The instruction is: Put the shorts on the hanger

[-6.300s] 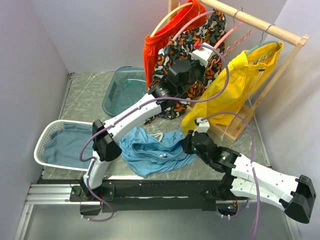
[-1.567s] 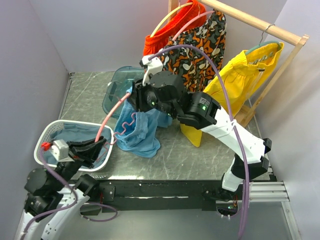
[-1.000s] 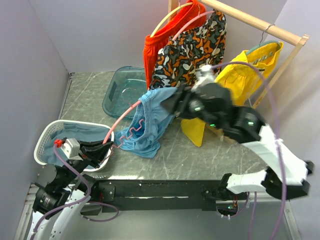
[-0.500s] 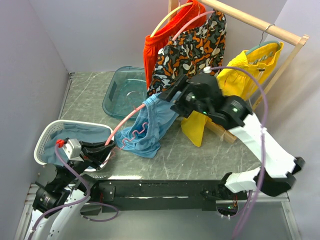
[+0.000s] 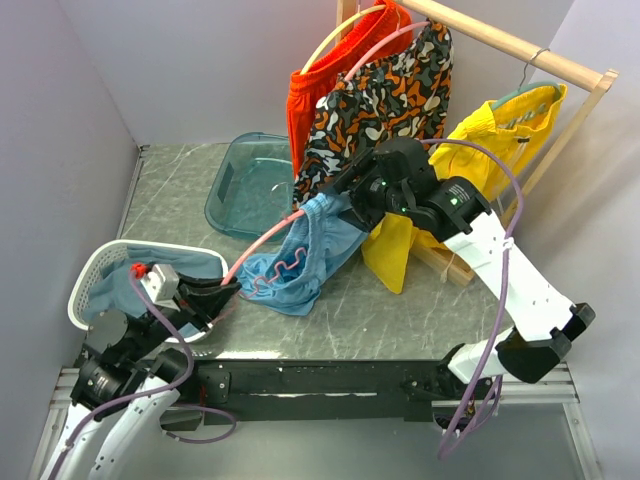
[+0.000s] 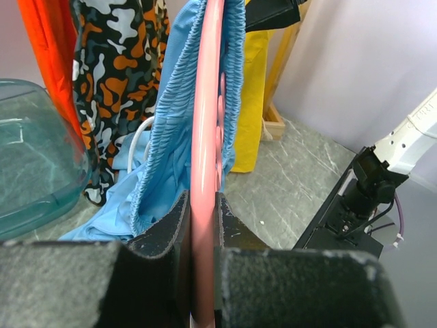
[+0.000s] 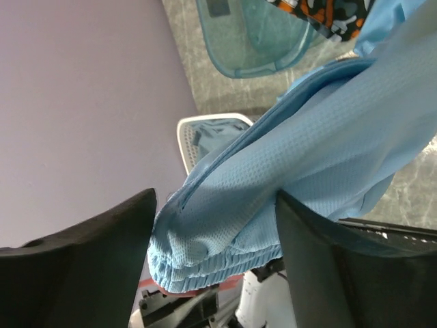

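The pink hanger [image 5: 262,244] slants up from the lower left, and my left gripper [image 5: 218,294] is shut on its bar. In the left wrist view the hanger [image 6: 205,123] runs straight out between the two pads [image 6: 164,232]. The light blue shorts [image 5: 315,245] hang over the hanger's far end, with the gathered waistband [image 6: 160,130] around the bar. My right gripper [image 5: 347,196] sits at the upper end of the shorts. Its jaws stand wide open [image 7: 217,198] with bunched blue fabric [image 7: 287,171] between them. A sliver of the hanger [image 7: 181,291] shows under the waistband.
A wooden rack [image 5: 520,45] at the back right carries orange shorts [image 5: 320,90], camouflage shorts [image 5: 385,95] and yellow shorts [image 5: 480,150]. A teal basin [image 5: 250,180] sits behind the hanger. A white mesh basket [image 5: 95,290] with a duller blue cloth is beside my left gripper.
My right arm has swung left and back toward the rack, taking the upper end of the shorts with it. Its jaws have widened. The left gripper, still holding the hanger, has moved well left and down, toward the basket.
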`<action>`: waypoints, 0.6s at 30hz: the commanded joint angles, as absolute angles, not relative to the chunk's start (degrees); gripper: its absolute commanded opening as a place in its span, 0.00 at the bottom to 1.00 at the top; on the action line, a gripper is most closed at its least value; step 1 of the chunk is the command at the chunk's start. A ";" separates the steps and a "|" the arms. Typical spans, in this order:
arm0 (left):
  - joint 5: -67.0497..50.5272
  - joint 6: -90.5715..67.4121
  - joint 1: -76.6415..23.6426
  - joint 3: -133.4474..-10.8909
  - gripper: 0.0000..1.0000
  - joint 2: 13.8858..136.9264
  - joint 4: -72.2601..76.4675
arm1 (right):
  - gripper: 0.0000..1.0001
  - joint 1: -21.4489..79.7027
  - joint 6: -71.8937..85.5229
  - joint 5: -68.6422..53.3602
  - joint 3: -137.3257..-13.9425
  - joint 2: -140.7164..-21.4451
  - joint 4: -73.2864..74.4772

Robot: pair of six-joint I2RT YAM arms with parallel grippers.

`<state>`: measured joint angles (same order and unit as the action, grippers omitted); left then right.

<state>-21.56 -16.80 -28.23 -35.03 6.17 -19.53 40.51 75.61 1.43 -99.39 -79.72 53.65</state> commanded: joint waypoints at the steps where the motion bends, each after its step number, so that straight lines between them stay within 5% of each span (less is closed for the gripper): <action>1: -24.69 -16.96 -28.48 -37.88 0.01 8.26 -8.97 | 0.71 39.82 76.38 -1.76 -99.85 -80.59 54.05; 4: -25.57 -17.40 -28.48 -38.49 0.01 10.72 -8.53 | 0.56 39.73 75.41 -3.42 -99.40 -81.30 54.40; 11: -27.59 -20.21 -28.48 -40.87 0.09 16.08 -9.49 | 0.00 38.06 72.16 -7.02 -96.60 -80.87 54.67; 15: -29.53 -21.18 -28.48 -42.18 0.36 18.10 -12.03 | 0.00 37.79 72.16 -8.26 -93.17 -79.28 52.48; 16: -29.71 -21.44 -28.48 -42.97 0.52 18.37 -12.65 | 0.00 37.62 72.16 -8.44 -92.12 -79.10 51.77; 18: -29.88 -21.88 -28.48 -43.50 0.68 18.81 -13.70 | 0.00 37.44 72.25 -9.23 -91.41 -78.40 51.07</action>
<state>-27.92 -20.51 -28.69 -38.94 18.41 -17.69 37.36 77.56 -6.00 -93.47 -80.82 49.32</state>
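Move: Just between the right hand's open fingers, about 2 cm to its left and 1 cm below, lies the blue shorts' waistband with the hanger's end in it. From there the camo shorts hang some 15 cm ahead and 7 cm right, the yellow shorts roughly 8 cm ahead and 22 cm right. From the left hand, still gripping the hanger's other end, the waistband is about 14 cm ahead, 18 cm right and 4 cm higher; the white basket lies 8 cm ahead, 22 cm left and 27 cm below. Closing almost fully, the right fingers pinch the blue waistband together with the hanger's end inside, nearly in place at first, then dipping about 3 cm right at the end. The left hand goes about 3 cm to its right, towards the shorts, its fingers tipping down slightly, and at the end opens and lets go of the hanger. ##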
